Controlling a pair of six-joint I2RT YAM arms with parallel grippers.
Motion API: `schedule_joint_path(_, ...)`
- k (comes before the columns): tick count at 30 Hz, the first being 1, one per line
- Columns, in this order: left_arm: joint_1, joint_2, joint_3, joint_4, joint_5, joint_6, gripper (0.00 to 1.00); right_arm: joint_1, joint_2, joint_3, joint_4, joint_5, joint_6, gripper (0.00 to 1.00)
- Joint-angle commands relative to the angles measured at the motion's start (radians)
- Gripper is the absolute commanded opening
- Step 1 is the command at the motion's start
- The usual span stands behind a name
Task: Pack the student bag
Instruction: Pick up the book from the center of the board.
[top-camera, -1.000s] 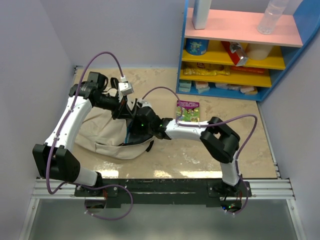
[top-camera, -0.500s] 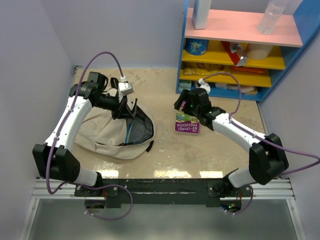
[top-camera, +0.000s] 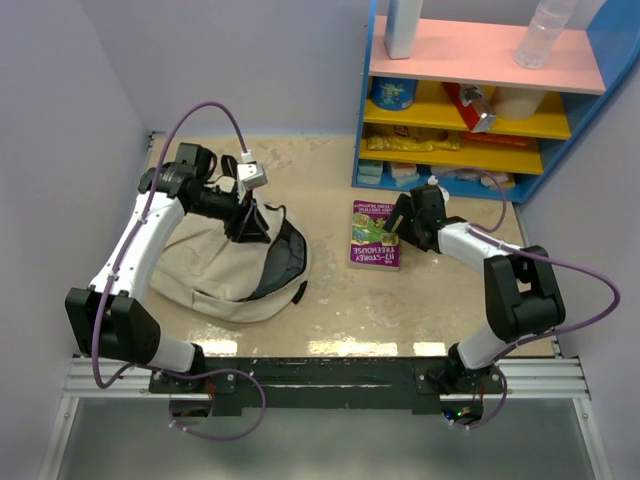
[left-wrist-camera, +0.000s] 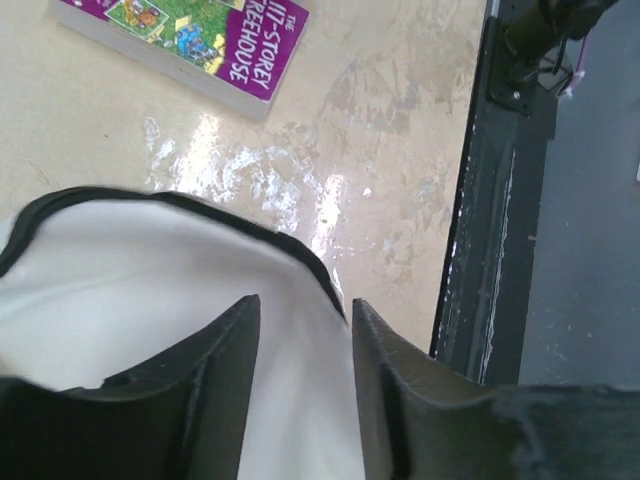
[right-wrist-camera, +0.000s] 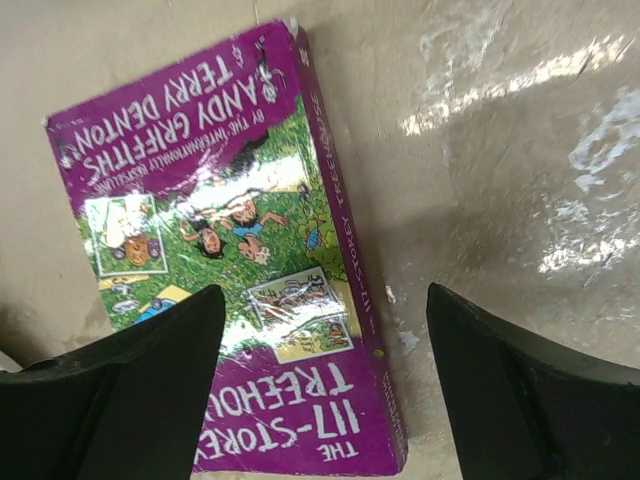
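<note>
The student bag (top-camera: 205, 275), beige with black zipper trim, lies on the left of the table. Its mouth faces right, toward a purple paperback book (top-camera: 375, 237) lying flat on the table. My left gripper (top-camera: 252, 228) hovers at the top of the bag's mouth. In the left wrist view its jaws (left-wrist-camera: 303, 305) stand apart, with the bag's pale fabric (left-wrist-camera: 150, 290) and black rim running loose between them. My right gripper (top-camera: 405, 225) is wide open just above the book's (right-wrist-camera: 230, 250) right edge and spine, holding nothing.
A blue shelf unit (top-camera: 480, 100) with pink and yellow boards full of items stands at the back right, close behind the right arm. Walls close in on the left and far sides. A black metal rail (left-wrist-camera: 500, 200) runs along the table's near edge.
My right arm came out of the bag's mouth, swung right to the book and opened its jaws. The left jaws have parted and the bag's raised mouth has sagged.
</note>
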Motion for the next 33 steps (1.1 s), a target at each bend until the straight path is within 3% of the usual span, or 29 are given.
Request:
schedule_joint_path(1, -0.007, -0.026, 0.095, 0.057, 0.056, -0.073, 0.49, -0.002, 0.01, -0.021, 0.072, -0.067, -0.01, 0.84)
schedule_joint_path(6, -0.068, 0.052, 0.323, 0.086, 0.028, -0.185, 0.63, -0.036, 0.021, -0.035, 0.094, -0.098, -0.002, 0.84)
schedule_joint_path(9, -0.177, 0.121, 0.364, 0.193, -0.039, -0.268, 0.71, -0.056, 0.033, -0.05, 0.114, -0.119, 0.012, 0.83)
schedule_joint_path(13, -0.355, 0.291, 0.362, 0.31, -0.156, -0.349, 0.72, -0.076, 0.044, -0.067, 0.135, -0.162, 0.031, 0.83)
schedule_joint_path(19, -0.451, 0.465, 0.324, 0.552, -0.378, -0.457, 0.75, -0.091, 0.02, -0.079, 0.181, -0.203, 0.067, 0.83)
schedule_joint_path(23, -0.479, 0.564, 0.391, 0.579, -0.628, -0.478, 0.71, -0.103, 0.001, -0.087, 0.195, -0.214, 0.079, 0.82)
schedule_joint_path(26, -0.495, 0.655, 0.497, 0.55, -0.735, -0.492, 0.7, -0.117, 0.004, -0.084, 0.198, -0.23, 0.084, 0.82)
schedule_joint_path(33, -0.51, 0.787, 0.591, 0.493, -0.747, -0.553, 0.7, -0.123, 0.018, -0.098, 0.242, -0.257, 0.124, 0.81)
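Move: The book lies flat about 26 cm to the left hand's right, 12 cm ahead and some 22 cm below. The bag is under that hand, its middle about 8 cm left, 5 cm ahead and 19 cm down; the shelf's near-left corner is some 26 cm ahead and 21 cm right, at table height. From the open right gripper, the book's middle is about 5 cm left, 1 cm back and 6 cm below. Bring the left gripper off the bag to the book's left side: first up about 9 cm, then right across the bag's rim and steeply down while reaching forward, ending some 20 cm farther right, 15 cm ahead and 13 cm lower. Spread its fingers wider and tip them about 20 degrees more downward. Keep the open right gripper over the book's right edge, easing slightly lower and rolling its left side up. ##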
